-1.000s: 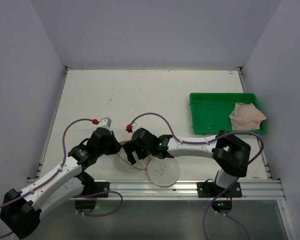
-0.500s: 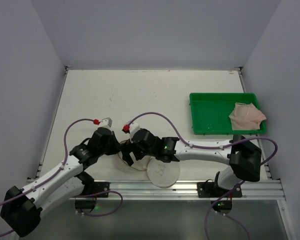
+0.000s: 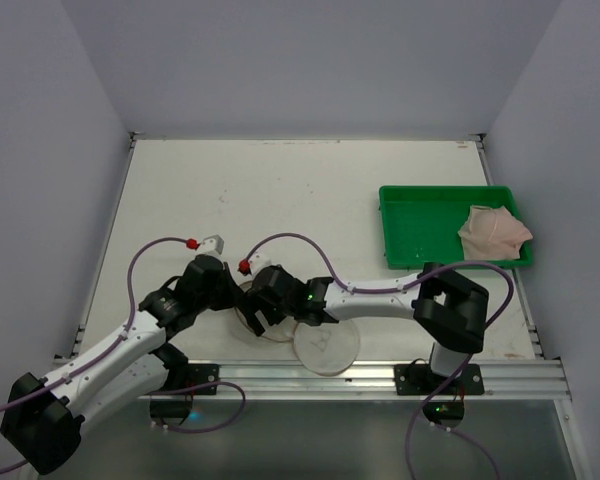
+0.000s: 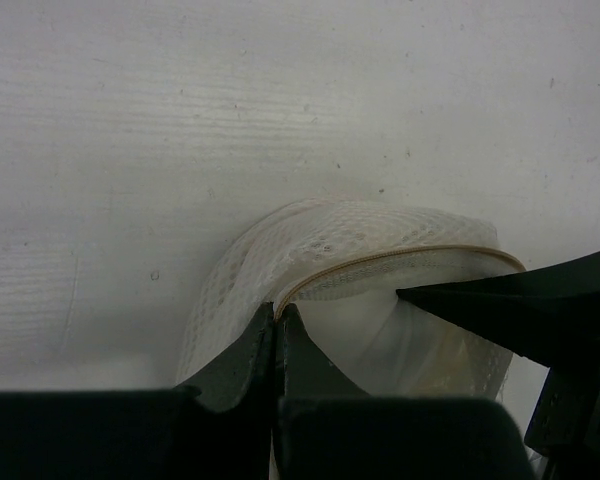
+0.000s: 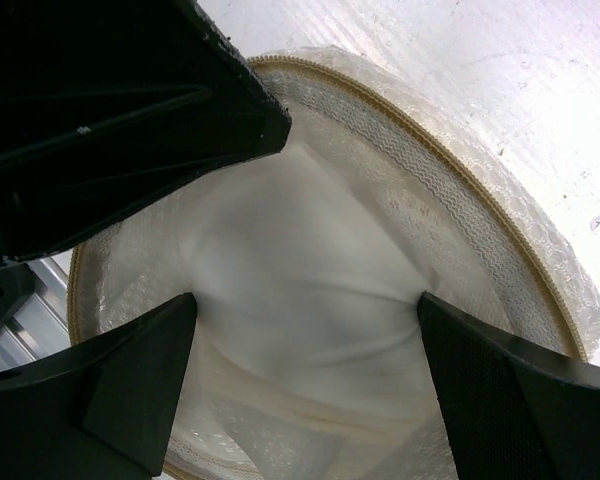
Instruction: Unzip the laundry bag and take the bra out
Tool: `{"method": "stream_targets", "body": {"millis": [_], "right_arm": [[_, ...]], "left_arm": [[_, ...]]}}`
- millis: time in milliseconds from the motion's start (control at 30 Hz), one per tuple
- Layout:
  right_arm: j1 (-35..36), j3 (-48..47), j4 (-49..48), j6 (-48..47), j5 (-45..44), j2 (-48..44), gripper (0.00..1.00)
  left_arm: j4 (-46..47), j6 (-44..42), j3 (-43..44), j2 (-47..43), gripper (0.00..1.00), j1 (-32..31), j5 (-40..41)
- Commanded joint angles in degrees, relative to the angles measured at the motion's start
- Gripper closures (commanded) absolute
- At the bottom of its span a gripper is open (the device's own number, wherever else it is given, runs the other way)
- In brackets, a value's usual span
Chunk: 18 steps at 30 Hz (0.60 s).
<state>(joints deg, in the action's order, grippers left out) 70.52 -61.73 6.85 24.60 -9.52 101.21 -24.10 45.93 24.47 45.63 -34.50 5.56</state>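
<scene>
The laundry bag [image 3: 327, 346] lies near the table's front edge, unzipped, its white mesh [image 4: 310, 235] and beige zip rim [image 5: 450, 170] standing open. My left gripper [image 4: 278, 312] is shut on that rim at the bag's left side [image 3: 234, 297]. My right gripper [image 5: 307, 300] is open and reaches into the bag's mouth [image 3: 258, 315]. Its fingers [image 5: 130, 380] stand on either side of a smooth white cloth, the bra [image 5: 300, 240], which fills the inside of the bag. One right finger [image 4: 540, 305] shows in the left wrist view.
A green tray [image 3: 420, 225] sits at the right of the table with a pale pink garment [image 3: 494, 232] in its right end. The metal rail [image 3: 380, 375] runs along the front edge just below the bag. The left gripper's black body [image 5: 110, 100] crowds the right wrist view.
My right gripper has shifted a little left and deeper into the bag's mouth, and the right arm's elbow has swung about. The left gripper keeps its hold on the rim.
</scene>
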Motion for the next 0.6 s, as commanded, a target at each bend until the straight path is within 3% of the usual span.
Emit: {"method": "stream_targets", "body": {"millis": [0, 200, 333, 567], "right_arm": [[-1.9, 0.5, 3.3, 0.9, -2.0, 1.3, 0.06], [-2.2, -0.8, 4.3, -0.2, -0.1, 4.9, 0.07], [-2.2, -2.2, 5.5, -0.7, 0.6, 6.5, 0.2], [-2.5, 0.5, 3.3, -1.0, 0.6, 3.5, 0.83]], "left_arm": [[0.8, 0.6, -0.3, -0.6, 1.0, 0.5, 0.4], [1.1, 0.6, -0.4, -0.5, 1.0, 0.4, 0.4], [1.0, 0.6, -0.6, -0.5, 1.0, 0.5, 0.6], [1.4, 0.8, -1.7, -0.1, 1.0, 0.4, 1.0]]}}
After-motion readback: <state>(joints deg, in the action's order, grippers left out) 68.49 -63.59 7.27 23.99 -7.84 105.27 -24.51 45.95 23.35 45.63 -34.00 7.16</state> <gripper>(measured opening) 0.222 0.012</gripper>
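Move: Right under the open right fingers, about 1 cm ahead and 2 cm below, lies the white fabric in the mouth of the laundry bag. The zipper rim pinched by the left fingers is some 5 cm ahead and 5 cm to the left of the right hand, 1 cm higher. The round lid lies flat about 14 cm to its right and 3 cm back, 5 cm below. From the left hand, the white fabric is roughly 4 cm back, 6 cm right and 4 cm below. Downward and a little forward, about 2 cm in all, the right hand digs into the bag's mouth while its fingers go from nearly wide open to almost shut, pinching up a fold of the white fabric. The left hand keeps its pinch on the zipper rim, giving about 1 cm left and down. ##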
